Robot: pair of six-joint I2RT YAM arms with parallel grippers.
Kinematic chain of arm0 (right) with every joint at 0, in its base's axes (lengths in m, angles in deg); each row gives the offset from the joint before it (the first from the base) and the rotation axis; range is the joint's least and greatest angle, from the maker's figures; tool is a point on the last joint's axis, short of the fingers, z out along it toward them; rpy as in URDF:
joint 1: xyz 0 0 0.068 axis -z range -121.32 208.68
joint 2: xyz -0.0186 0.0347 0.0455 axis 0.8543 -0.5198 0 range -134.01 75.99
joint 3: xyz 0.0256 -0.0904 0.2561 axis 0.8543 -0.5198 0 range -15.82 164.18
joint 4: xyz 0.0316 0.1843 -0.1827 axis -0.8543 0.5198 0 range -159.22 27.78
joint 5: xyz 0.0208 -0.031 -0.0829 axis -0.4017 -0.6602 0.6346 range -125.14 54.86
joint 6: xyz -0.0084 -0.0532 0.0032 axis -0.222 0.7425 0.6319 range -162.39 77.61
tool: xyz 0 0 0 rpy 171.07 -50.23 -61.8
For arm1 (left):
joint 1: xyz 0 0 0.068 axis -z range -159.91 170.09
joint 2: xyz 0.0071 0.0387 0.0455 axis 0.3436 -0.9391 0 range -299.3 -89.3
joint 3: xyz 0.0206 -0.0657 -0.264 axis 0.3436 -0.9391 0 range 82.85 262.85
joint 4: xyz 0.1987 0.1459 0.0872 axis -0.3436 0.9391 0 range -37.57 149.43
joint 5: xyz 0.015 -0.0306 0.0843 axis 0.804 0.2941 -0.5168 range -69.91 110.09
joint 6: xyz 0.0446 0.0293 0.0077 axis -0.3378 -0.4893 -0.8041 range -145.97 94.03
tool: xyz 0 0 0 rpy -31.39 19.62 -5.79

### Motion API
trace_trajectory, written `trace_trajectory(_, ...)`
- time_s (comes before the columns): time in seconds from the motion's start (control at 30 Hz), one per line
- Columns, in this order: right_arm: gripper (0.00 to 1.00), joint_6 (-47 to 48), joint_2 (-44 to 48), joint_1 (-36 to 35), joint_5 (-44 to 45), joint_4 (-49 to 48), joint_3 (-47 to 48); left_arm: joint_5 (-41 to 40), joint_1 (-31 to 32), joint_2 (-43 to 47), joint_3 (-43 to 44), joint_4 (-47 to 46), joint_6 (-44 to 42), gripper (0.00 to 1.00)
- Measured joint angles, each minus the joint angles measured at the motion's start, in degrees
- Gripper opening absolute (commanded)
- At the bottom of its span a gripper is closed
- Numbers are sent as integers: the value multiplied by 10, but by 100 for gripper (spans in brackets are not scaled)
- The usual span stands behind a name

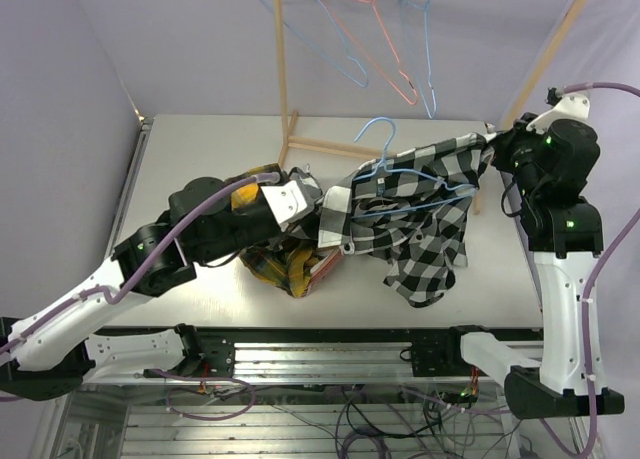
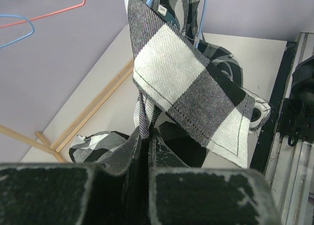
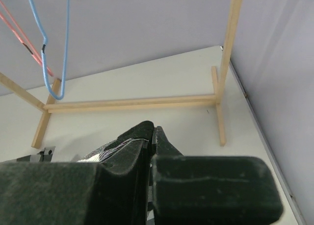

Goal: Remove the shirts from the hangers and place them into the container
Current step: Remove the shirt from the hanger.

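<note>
A black-and-white checked shirt (image 1: 425, 229) hangs stretched between my two grippers above the table, still on a light blue hanger (image 1: 381, 162) whose hook sticks up behind it. At the shirt's left edge my left gripper (image 1: 318, 207) is shut on the cloth; the left wrist view shows the fabric (image 2: 181, 73) pinched at the gripper (image 2: 144, 137). The right gripper (image 1: 497, 142) is shut on the shirt's right end, with a strip of cloth (image 3: 98, 154) beside its tips (image 3: 153, 129). Under the left arm, a yellow-and-black plaid shirt (image 1: 275, 264) covers most of the pink container (image 1: 326, 266).
A wooden rack (image 1: 281, 69) stands at the back of the table with its base rails (image 3: 132, 103) on the tabletop. On its top bar hang bare hangers, a pink-red one (image 1: 385, 64) among light blue ones (image 1: 330, 44). The table's front edge has a metal rail (image 1: 320, 354).
</note>
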Motion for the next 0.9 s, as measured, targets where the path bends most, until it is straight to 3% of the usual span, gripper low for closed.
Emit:
trace_trajectory(0.17,0,3,35,6,20,9,-31,0,0,-39,12,-14,-14,7)
trace_trajectory(0.23,14,4,48,7,27,14,-42,0,0,-67,27,-18,-22,7)
trace_trajectory(0.3,39,5,64,7,34,23,-50,0,0,-92,39,-23,-31,7)
trace_trajectory(0.37,50,4,77,7,41,32,-52,0,0,-109,42,-28,-37,7)
trace_trajectory(0.6,55,6,134,8,34,43,-26,5,0,-128,42,-31,-46,7)
trace_trajectory(0.9,55,6,149,9,-75,56,-21,32,0,-127,71,-35,-45,7)
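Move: From the right hand, which still grips one end of the black-and-white shirt, the blue hanger's middle lies about 20 cm to the left, 9 cm back and slightly lower; the shirt's bulk hangs some 17 cm left, 14 cm back and 12 cm below. From the left hand, pinching the shirt's other side, the hanger's middle is about 18 cm right and 5 cm ahead, roughly level; the container sits nearly 30 cm beneath, 6 cm left and 4 cm back. Backwards and a little down at first, the right hand opens and lets go of its end of the shirt, then keeps drawing back while rising, some 9 cm back in all; it finally dips and edges left with fingers open towards the hanger's bare end. Meanwhile the left hand shifts about 6 cm right and slightly forward, sinking and coming up again, still pinching the cloth. ##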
